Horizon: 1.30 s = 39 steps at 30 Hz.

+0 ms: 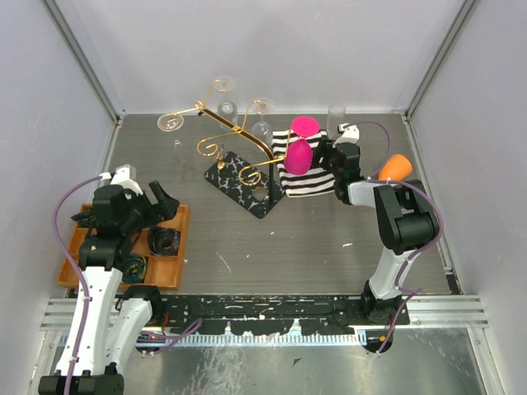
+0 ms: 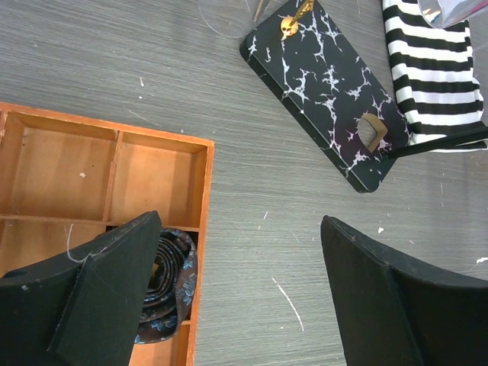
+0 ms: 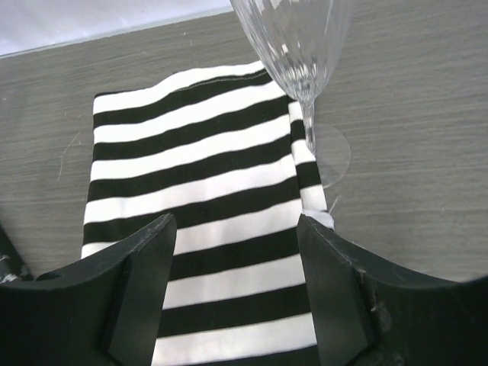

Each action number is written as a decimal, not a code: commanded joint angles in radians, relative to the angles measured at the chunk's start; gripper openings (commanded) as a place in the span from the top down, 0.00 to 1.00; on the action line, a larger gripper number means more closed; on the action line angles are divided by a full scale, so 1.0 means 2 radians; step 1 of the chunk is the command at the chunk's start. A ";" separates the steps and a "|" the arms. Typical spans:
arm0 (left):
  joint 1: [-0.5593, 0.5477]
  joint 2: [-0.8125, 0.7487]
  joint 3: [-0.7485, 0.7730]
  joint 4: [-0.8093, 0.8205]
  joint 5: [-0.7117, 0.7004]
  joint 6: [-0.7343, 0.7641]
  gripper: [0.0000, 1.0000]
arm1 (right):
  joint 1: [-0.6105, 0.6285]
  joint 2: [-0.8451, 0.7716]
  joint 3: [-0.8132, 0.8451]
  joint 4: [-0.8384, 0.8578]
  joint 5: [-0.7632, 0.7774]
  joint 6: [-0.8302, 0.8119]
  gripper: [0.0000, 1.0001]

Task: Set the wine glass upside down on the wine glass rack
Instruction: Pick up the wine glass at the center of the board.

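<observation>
A clear wine glass [image 3: 299,46] with a ribbed bowl stands upright on the table, its foot [image 3: 333,156] touching the right edge of a black-and-white striped cloth [image 3: 191,175]; it also shows faintly at the back right [image 1: 336,115]. My right gripper [image 3: 236,267] hovers open over the cloth, a short way before the glass, with nothing between its fingers [image 1: 324,153]. The wine glass rack [image 1: 235,132], gold wire on a black marbled base [image 2: 328,91], stands left of the cloth, and clear glasses hang from it. My left gripper [image 2: 236,290] is open and empty, raised at the left [image 1: 161,202].
An orange wooden tray [image 1: 82,247] with compartments sits at the near left and holds rolled dark ties [image 2: 169,278]. A pink wine glass hangs from the rack above the cloth next to my right gripper. An orange object [image 1: 395,164] lies by the right arm. Grey walls enclose the table.
</observation>
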<state>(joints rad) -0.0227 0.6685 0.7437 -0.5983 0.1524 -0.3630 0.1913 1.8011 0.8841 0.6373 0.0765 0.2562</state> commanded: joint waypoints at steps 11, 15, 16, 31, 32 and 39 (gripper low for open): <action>-0.002 -0.001 0.007 0.005 0.020 0.013 0.06 | -0.004 0.064 0.044 0.141 0.043 -0.096 0.29; -0.002 0.000 0.007 0.006 0.022 0.015 0.06 | -0.004 0.076 0.044 0.173 0.051 -0.130 0.29; -0.002 0.000 0.007 0.007 0.022 0.015 0.06 | -0.004 0.080 0.045 0.182 0.052 -0.136 0.29; -0.002 0.002 0.006 0.008 0.042 0.018 0.05 | -0.019 0.148 0.064 0.292 0.036 -0.164 0.32; -0.002 0.002 0.006 0.009 0.045 0.018 0.05 | -0.020 0.153 0.065 0.300 0.031 -0.165 0.32; -0.002 0.004 0.007 0.007 0.051 0.021 0.05 | -0.025 0.190 0.078 0.340 0.009 -0.174 0.33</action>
<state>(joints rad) -0.0254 0.6819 0.7437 -0.5972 0.2214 -0.3393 0.1471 2.1574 1.0008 1.1995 0.1314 -0.0685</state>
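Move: The clear wine glass to be grasped stands upright about 10 cm ahead of the right hand and 3 cm to its right, its middle some 2 cm above hand height. The striped cloth lies around 4 cm ahead and 6 cm left of that hand, 9 cm below; the orange glass lies roughly 20 cm right, 4 cm back and 6 cm below. From the left hand, the wine glass is about 34 cm ahead, 49 cm right and 8 cm lower. Forward at near-constant height, the right hand eases about 7 cm towards the clear wine glass while shifting some 3.5 cm right to line the finger gap up with its stem and lower bowl. The fingers tip up from slanting down to about level, the hand's left side rolls down roughly 15 degrees, and the gripper stays open. ##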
